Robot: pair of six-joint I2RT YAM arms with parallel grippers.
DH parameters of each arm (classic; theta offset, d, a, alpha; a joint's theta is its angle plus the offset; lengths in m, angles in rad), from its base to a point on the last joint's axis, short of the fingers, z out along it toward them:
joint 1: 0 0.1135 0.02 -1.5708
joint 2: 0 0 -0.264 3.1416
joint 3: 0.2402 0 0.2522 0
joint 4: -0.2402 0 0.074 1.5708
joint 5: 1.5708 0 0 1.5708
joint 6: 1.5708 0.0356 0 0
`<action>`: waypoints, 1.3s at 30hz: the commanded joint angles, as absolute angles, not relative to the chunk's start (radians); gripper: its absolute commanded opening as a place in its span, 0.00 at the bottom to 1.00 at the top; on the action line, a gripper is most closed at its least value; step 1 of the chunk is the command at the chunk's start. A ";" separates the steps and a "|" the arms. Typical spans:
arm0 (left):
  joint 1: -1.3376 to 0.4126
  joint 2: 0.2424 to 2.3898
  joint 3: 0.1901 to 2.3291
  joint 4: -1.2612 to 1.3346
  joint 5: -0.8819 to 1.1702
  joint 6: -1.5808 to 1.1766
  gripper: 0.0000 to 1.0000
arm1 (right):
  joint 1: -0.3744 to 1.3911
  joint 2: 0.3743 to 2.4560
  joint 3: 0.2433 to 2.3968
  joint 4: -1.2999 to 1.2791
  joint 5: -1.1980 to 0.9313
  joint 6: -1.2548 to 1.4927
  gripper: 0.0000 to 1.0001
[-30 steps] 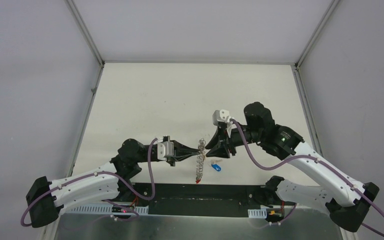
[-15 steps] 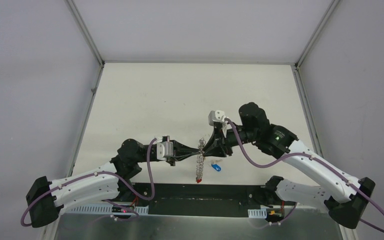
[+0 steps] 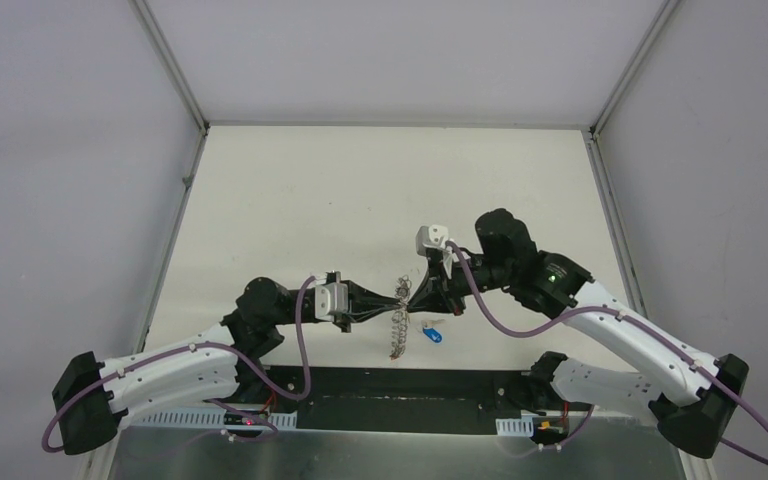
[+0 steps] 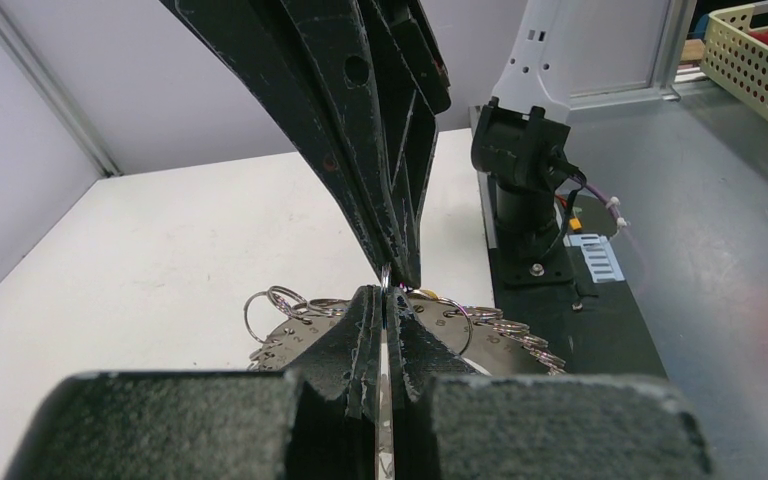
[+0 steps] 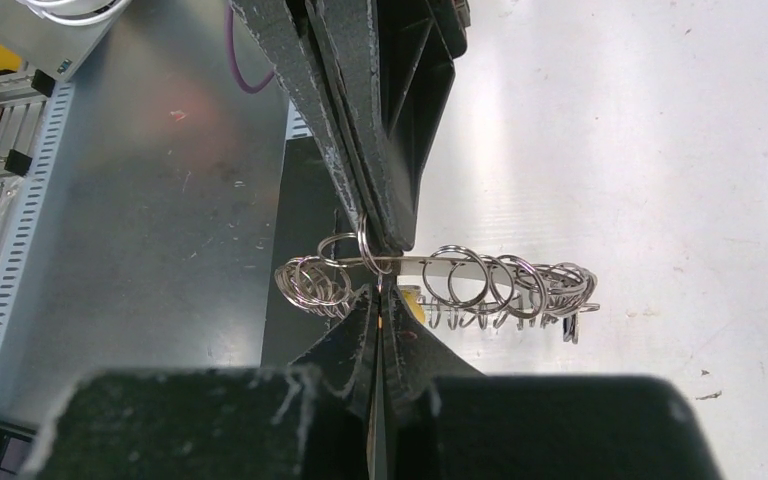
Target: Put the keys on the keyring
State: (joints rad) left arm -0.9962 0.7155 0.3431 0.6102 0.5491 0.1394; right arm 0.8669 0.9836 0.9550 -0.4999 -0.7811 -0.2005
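My left gripper point(image 3: 396, 298) is shut on a keyring at the edge of a silver plate point(image 4: 295, 335) that carries several keyrings point(image 5: 312, 279). The right gripper point(image 3: 413, 298) meets it tip to tip and is shut on one keyring point(image 5: 363, 240) at the plate's edge. In the left wrist view the right gripper point(image 4: 400, 272) comes down from above onto the left gripper point(image 4: 384, 296). A yellow tag point(image 5: 412, 307) shows just behind the right gripper point(image 5: 380, 291); its key is hidden. The blue-tagged key point(image 3: 432, 334) lies on the table below the right gripper.
The plate with its rings point(image 3: 397, 335) hangs down between the arms over the table's near edge. A black base plate point(image 3: 410, 385) and grey metal shelf lie just in front. A yellow basket point(image 4: 760, 60) stands beyond the right arm's base point(image 4: 525, 160). Grey walls enclose the table.
The right gripper moved left to the left gripper's tips and shut there. The hanging plate swung up and shortened in view. The left arm stayed put.
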 commanded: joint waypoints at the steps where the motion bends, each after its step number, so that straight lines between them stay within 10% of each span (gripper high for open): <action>1: -1.006 0.726 0.375 0.710 0.558 0.133 0.00 | 0.872 0.972 0.939 -0.503 -0.765 -0.223 0.00; 29: -1.007 0.746 0.373 0.778 0.561 0.119 0.00 | 0.909 1.058 0.940 -0.414 -0.687 -0.149 0.00; 39: -1.008 0.722 0.355 0.776 0.548 0.115 0.00 | 0.921 1.064 0.955 -0.436 -0.605 -0.131 0.35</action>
State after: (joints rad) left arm -0.9955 0.7498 0.3431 0.6525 0.5488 0.1310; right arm 0.9127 1.0740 0.9401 -0.4984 -0.6647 -0.1432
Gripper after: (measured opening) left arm 0.011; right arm 0.276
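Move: The small ring pinched in the left fingertips is right in front of the right hand, about 2 cm to its left and 2 cm up. From that hand the big keyring disc hangs edge-on about 5 cm below and 1 cm back, the yellow tag sits some 2 cm left and 1 cm down, and the blue-tagged key lies on the table, 5 cm right and 24 cm below. The left hand has the small ring at its own tips, barely 1 cm right. With its fingers still shut at the linked rings, the right hand draws down about 2.5 cm, away from the small ring that the left hand keeps pinched, and the left hand dips about 1 cm with the pull. The right fingers then part to roughly a quarter open around the hanging rings while the hand sinks another 1 cm and edges left, its tips tilting some 5–10 degrees further down, as the left hand comes back up. ##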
